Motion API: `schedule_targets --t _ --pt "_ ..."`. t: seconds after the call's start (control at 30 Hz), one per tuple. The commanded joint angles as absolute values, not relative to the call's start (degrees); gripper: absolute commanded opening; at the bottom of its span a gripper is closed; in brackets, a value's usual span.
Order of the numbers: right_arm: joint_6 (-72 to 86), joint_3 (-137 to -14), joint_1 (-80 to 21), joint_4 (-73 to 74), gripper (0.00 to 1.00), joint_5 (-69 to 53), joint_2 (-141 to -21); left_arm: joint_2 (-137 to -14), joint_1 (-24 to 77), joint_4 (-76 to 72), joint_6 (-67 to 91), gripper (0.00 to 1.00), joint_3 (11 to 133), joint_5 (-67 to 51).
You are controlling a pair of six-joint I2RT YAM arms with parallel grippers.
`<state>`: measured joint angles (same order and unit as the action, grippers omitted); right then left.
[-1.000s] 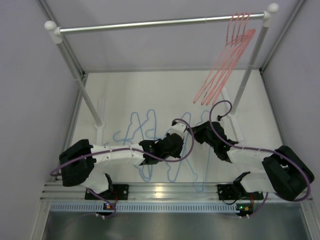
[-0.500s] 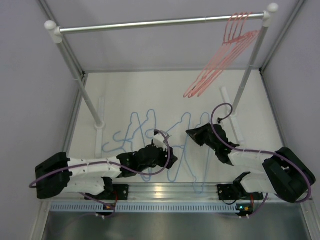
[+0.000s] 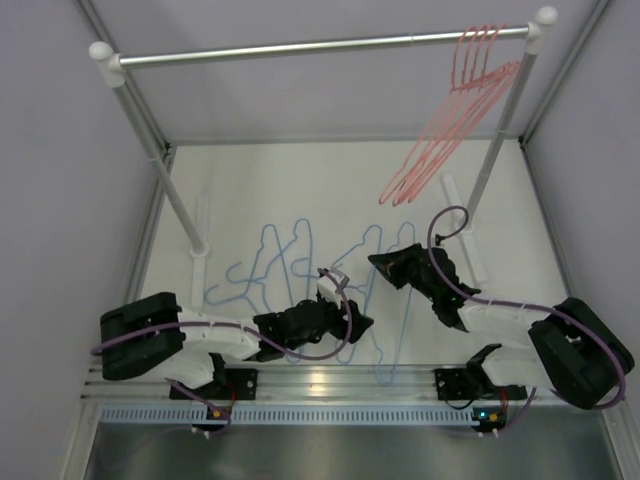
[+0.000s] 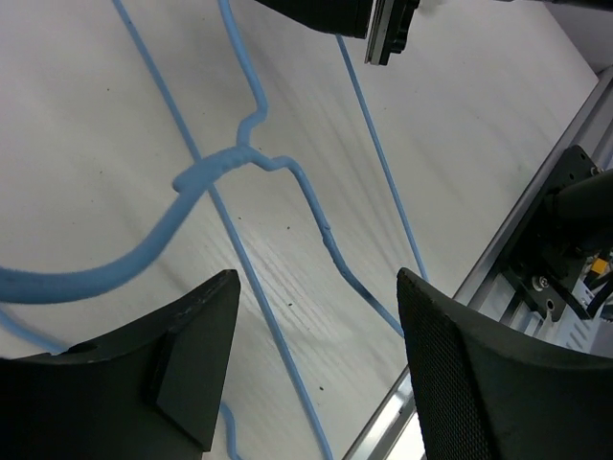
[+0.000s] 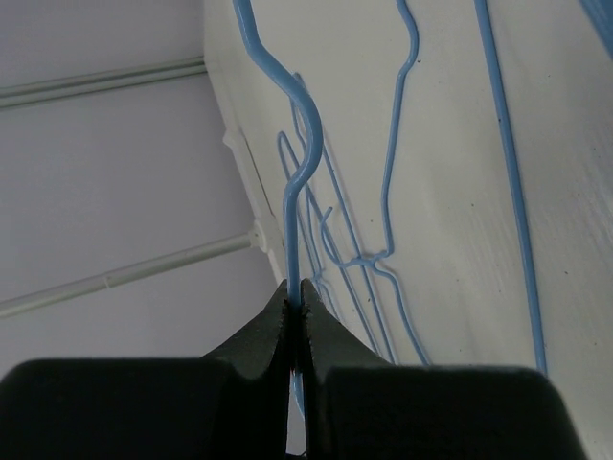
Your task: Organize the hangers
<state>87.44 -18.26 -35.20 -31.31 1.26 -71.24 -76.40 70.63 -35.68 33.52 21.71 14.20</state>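
Several pink-red hangers (image 3: 455,110) hang from the right end of the silver rail (image 3: 320,45). Light blue hangers (image 3: 268,262) lie tangled on the white table between the arms. My right gripper (image 3: 378,262) is shut on the wire of one blue hanger (image 5: 305,134), on its shoulder, a bent part of which sticks out past the fingertips. My left gripper (image 3: 360,322) is open low over the table near the front edge. Blue hanger wire (image 4: 239,158) runs on the table under and between its fingers (image 4: 192,355), which touch none of it. The right gripper's tip (image 4: 383,29) shows at the top of the left wrist view.
The rack's two white posts (image 3: 160,150) (image 3: 500,130) stand on flat feet (image 3: 200,240) (image 3: 465,240) at either side of the table. An aluminium mounting rail (image 3: 320,385) runs along the near edge. Grey walls close in left and right.
My left gripper has opened, letting go of the blue hanger, and pulled back toward the near edge. The right gripper keeps its grip. The pink hangers swing on the rail.
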Motion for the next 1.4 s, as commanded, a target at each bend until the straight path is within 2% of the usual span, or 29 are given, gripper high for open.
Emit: schedule_targets --t 0.0,0.17,0.37,0.47,0.5,0.53,0.6,0.63,0.73,0.77,0.83,0.87,0.97,1.07,1.37 --pt "90.3 -19.4 -35.1 -35.2 0.00 2.5 -69.2 -79.8 73.1 -45.3 33.8 0.70 24.0 19.5" --pt "93.1 -18.7 -35.1 -35.5 0.00 3.3 -67.1 -82.7 75.3 -46.0 32.7 0.69 25.7 23.1" --pt "95.5 -17.3 -35.1 -34.5 0.00 5.2 -64.2 -82.4 78.7 -47.8 32.3 0.59 25.1 28.9" --pt "96.6 -16.4 -35.1 -35.7 0.00 4.8 -63.9 -81.8 79.3 -46.3 31.8 0.45 25.8 31.5" --pt "96.8 -15.9 -35.1 -35.9 0.00 4.7 -63.8 -81.7 79.3 -46.0 31.9 0.36 25.8 31.8" --pt "96.8 -15.7 -35.1 -35.9 0.00 4.8 -63.4 -81.3 79.4 -45.7 31.8 0.20 25.9 32.3" --pt "96.1 -15.8 -35.1 -35.0 0.00 5.2 -62.2 -80.9 79.5 -44.3 31.7 0.04 26.3 32.6" --pt "95.7 -15.9 -35.0 -33.8 0.00 5.3 -61.8 -80.2 79.4 -43.2 31.6 0.00 26.5 32.8" --pt "92.7 -17.2 -35.2 -31.0 0.00 5.4 -60.0 -78.5 79.5 -41.7 31.0 0.00 26.7 33.5" --pt "91.7 -17.7 -35.1 -27.9 0.03 5.6 -59.4 -77.0 79.5 -40.9 30.9 0.00 26.7 33.7" --pt "87.9 -19.9 -35.2 -24.2 0.22 6.1 -57.8 -75.2 79.5 -37.5 30.6 0.00 27.4 34.3" --pt "86.9 -20.5 -35.2 -22.3 0.38 6.3 -57.4 -73.2 79.5 -36.2 30.5 0.00 27.7 35.1" --pt "83.5 -22.1 -35.5 -17.1 0.63 7.6 -55.1 -70.1 79.5 -29.6 30.9 0.00 29.3 37.3" --pt "80.6 -23.6 -36.1 -10.9 0.70 10.0 -52.1 -66.5 79.5 -21.5 32.0 0.00 31.0 39.3" --pt "77.6 -22.2 -36.4 0.2 0.72 14.5 -37.5 -52.7 79.4 2.3 36.6 0.00 34.5 48.2"
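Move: The blue hanger is already in my right fingers, by its far shoulder. The near shoulder, where my open left hand will take it, lies roughly 2 cm right, 1 cm back and 1 cm below my left hand; from my right hand it is some 15 cm back, 2 cm right and 3 cm down. The hanger's neck is about 8 cm ahead and 2 cm left of my left hand. Another blue hanger lies on the table about 5 cm ahead, 4 cm left and 9 cm below my left hand. I ease my left hand about 2 cm right onto the near shoulder and pinch it shut, while my right hand, still gripping the far shoulder, lifts some 5 cm with a small roll. Then my right fingers open wide and back off to the right, up and slightly back, as my left hand carries the hanger up and about 7 cm left, turning counter-clockwise. ##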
